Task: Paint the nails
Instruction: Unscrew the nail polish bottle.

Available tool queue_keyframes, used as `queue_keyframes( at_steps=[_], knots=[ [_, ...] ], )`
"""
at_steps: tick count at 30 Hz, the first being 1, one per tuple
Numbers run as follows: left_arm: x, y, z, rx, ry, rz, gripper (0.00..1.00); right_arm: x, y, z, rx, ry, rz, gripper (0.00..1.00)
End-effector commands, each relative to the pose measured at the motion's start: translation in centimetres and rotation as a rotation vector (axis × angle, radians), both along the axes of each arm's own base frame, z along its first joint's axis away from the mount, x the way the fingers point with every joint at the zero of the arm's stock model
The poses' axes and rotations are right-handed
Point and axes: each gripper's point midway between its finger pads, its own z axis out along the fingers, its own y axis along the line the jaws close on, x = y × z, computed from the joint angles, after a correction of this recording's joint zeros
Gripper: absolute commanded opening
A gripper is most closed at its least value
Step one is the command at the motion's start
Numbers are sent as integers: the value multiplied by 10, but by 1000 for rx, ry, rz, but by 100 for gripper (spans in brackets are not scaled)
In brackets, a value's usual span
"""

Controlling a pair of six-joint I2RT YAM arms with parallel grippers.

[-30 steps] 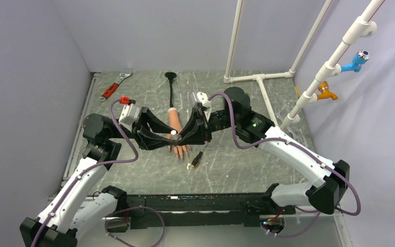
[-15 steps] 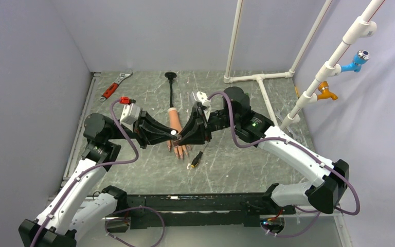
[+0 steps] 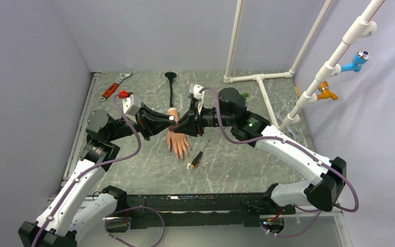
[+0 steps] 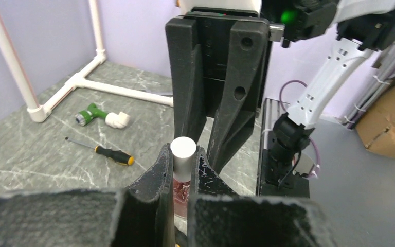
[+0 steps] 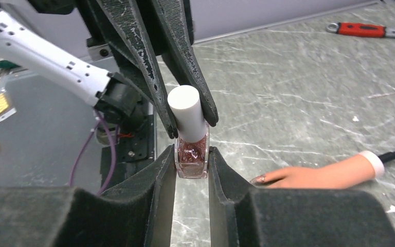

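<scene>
A small glass polish bottle of reddish glitter polish with a white cap hangs above the table between both arms. My right gripper is shut on its glass body. Shut on the cap is my left gripper, coming from the opposite side. In the top view the two grippers meet at the bottle, over the wrist of the peach mannequin hand. The hand lies flat on the table, fingers toward the near edge. One nail looks dark and glittery; the other nails are too small to judge.
A black-and-yellow screwdriver lies just right of the fingertips. A red-handled wrench sits at the back left. The hand's black stalk runs toward the back wall. White PVC piping and a green-white fitting occupy the back right.
The left gripper's jaws have closed onto the cap. Both grippers, with the bottle, have shifted away from the near edge, from above the fingers to above the wrist.
</scene>
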Motion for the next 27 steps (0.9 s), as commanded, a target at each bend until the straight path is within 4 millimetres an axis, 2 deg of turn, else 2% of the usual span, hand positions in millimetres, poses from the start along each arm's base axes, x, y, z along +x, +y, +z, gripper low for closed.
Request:
queue_keyframes(
  at_steps=[1, 11, 19, 21, 24, 27],
  knots=[
    [-6, -2, 11, -6, -31, -9, 0, 27, 15, 33, 70, -77, -147, 0],
    [-15, -1, 9, 19, -78, -39, 1, 29, 15, 33, 57, -89, -167, 0],
    [-19, -1, 8, 38, -79, -58, 15, 28, 13, 33, 54, -93, -171, 0],
    [-21, -1, 7, 44, -78, -65, 22, 27, 12, 33, 50, -92, -169, 0],
    [-22, -2, 6, 50, -71, -74, 44, 27, 11, 31, 42, -95, -166, 0],
    [-22, -2, 6, 55, -62, -78, 55, 25, 11, 29, 38, -96, -163, 0]
  ],
)
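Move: The left fingers are already shut on the white cap, which stands at their hand point; the nail polish bottle's body lies about 3 cm straight below, already pinched by the right fingers from the right. Some 30 cm beneath the left hand lie the dummy hand, its middle about 18 cm ahead and hardly to the side, and the small screwdriver, about 9 cm ahead and 9 cm right. Finishing a twist on the cap, both hands swing about 1.5 cm farther forward while sinking some 1 cm, the left turning about 5 degrees counter-clockwise with the cap pinched and the right about 7 degrees clockwise, keeping its grip on the bottle body below. The left hand then all but stops and opens its fingers to about half, letting go of its pinch on the cap and easing back about 1 cm, while the right holds the bottle nearly still. ##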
